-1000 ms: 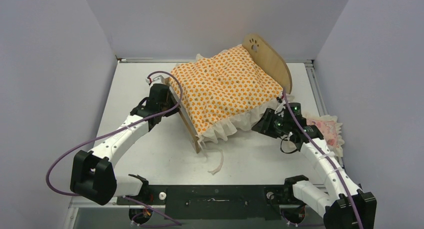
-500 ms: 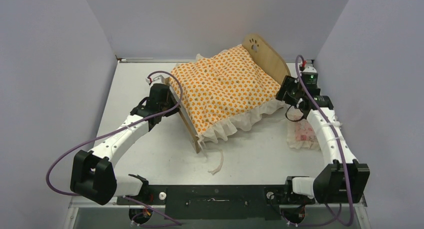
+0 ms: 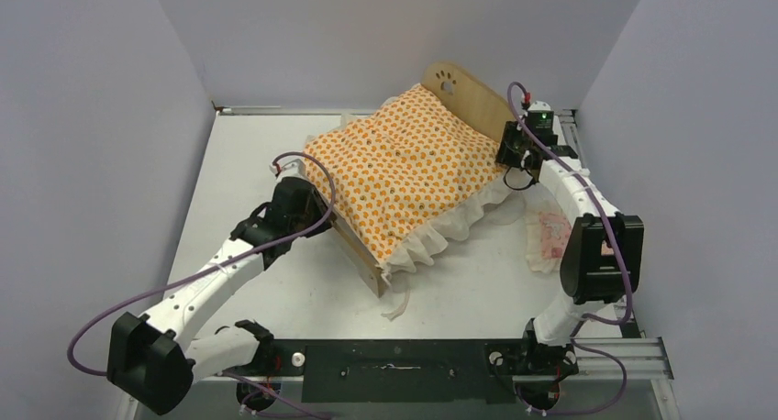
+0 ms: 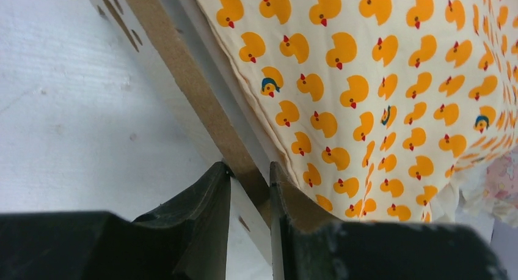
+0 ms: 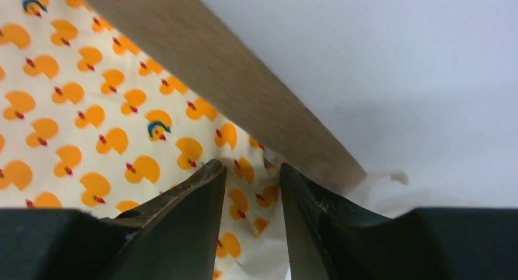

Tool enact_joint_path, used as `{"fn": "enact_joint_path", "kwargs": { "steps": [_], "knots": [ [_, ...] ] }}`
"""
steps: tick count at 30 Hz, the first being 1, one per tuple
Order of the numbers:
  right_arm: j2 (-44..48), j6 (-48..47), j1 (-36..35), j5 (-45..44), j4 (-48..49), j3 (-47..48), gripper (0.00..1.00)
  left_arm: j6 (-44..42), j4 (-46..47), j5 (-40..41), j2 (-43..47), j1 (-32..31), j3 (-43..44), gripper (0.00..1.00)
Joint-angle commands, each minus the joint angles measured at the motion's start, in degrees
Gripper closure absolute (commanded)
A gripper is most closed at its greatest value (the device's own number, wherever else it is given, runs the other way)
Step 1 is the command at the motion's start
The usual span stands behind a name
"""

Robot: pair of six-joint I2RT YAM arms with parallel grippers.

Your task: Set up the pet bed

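Note:
The pet bed (image 3: pixel 456 92) is a plywood frame with a paw-print headboard, standing at an angle mid-table. An orange duck-print mattress (image 3: pixel 404 163) covers it, so its base is hidden. My left gripper (image 3: pixel 314 220) is at the bed's near left board. In the left wrist view the left gripper (image 4: pixel 250 173) is shut on that plywood edge (image 4: pixel 183 78). My right gripper (image 3: pixel 510 154) is at the mattress corner below the headboard. In the right wrist view the right gripper (image 5: pixel 251 167) has a fold of mattress (image 5: pixel 91 103) between its part-open fingers, next to the headboard (image 5: pixel 214 66).
A small pink frilled pillow (image 3: pixel 550 237) lies on the table right of the bed, under my right arm. The white ruffle (image 3: pixel 440 237) hangs over the bed's near side and a strip of it trails on the table (image 3: pixel 401 303). Grey walls enclose the table.
The bed has swung and shifted left with my left gripper holding its board. My right gripper moved back from the ruffle to the mattress corner by the headboard.

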State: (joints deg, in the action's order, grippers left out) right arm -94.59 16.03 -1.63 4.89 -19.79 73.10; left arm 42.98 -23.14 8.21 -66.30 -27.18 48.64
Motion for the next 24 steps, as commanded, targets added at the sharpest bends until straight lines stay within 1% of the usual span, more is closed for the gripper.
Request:
{"fn": "enact_joint_path", "kwargs": {
  "steps": [1, 3, 4, 7, 9, 13, 15, 18, 20, 21, 24],
  "knots": [
    [-4.6, -5.2, -5.3, 4.2, 9.4, 7.8, 0.61, 3.3, -11.2, -2.8, 9.2, -7.1, -5.1, 1.00],
    [-7.2, -6.8, -7.9, 4.3, 8.8, 11.1, 0.60, 6.6, -12.2, -2.4, 13.0, -11.2, -7.4, 1.00],
    [-8.4, -6.8, -8.6, 4.4, 8.4, 12.3, 0.60, 8.4, -12.5, -2.0, 14.8, -14.4, -8.5, 1.00],
    [-9.5, -5.9, -8.8, 4.4, 7.4, 14.5, 0.59, 12.6, -13.1, -0.5, 18.4, -21.0, -10.1, 1.00],
    [-7.9, -5.5, -8.5, 3.5, 6.7, 14.0, 0.54, 13.0, -15.1, 0.5, 19.5, -22.7, -9.2, 0.94],
    [-2.8, -3.5, -7.0, 1.1, 1.0, 13.2, 0.47, 7.8, -23.6, 3.8, 19.7, -22.1, -0.3, 0.71],
    [1.7, -1.1, -5.5, -0.5, -1.0, 10.9, 0.45, 2.8, -27.1, 4.7, 17.8, -20.0, 6.0, 0.65],
    [8.6, 2.6, -2.7, -2.5, -3.0, 5.6, 0.42, -7.0, -30.1, -1.0, 12.5, -11.6, 14.7, 0.60],
    [12.7, 4.3, -1.1, -3.8, -4.1, 1.8, 0.41, -11.9, -29.7, -5.4, 8.8, -4.9, 18.5, 0.59],
    [14.5, 5.1, -0.7, -3.8, -4.4, -0.3, 0.40, -13.7, -29.0, -6.2, 7.2, -2.2, 19.9, 0.59],
    [19.1, 9.4, -0.5, 0.7, -2.9, -6.7, 0.39, -17.6, -24.8, -8.1, 1.9, 5.0, 22.9, 0.54]
  ]
}}
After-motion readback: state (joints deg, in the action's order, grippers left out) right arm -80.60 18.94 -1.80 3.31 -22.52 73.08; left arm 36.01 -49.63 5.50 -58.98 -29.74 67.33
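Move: Between the left fingers is the top rim of the footboard, whose middle lies about 1 cm back, 3 cm right and 5 cm below that hand. The duck quilt's middle is roughly 12 cm ahead of the left hand and 17 cm right. From the right hand, the headboard's middle lies about 9 cm ahead and 8 cm left, near its height; the pink pillow is some 18 cm back, 11 cm right and 10 cm below. Dragging the pinched footboard, the left hand goes back about 12 cm and slightly right, then opens, lets go and rises 9 cm while heading forward again. The right hand bears on the headboard's right-hand corner, sweeping left some 9 cm and forward 5 cm; its fingers then open wider and it withdraws right, back and up. ##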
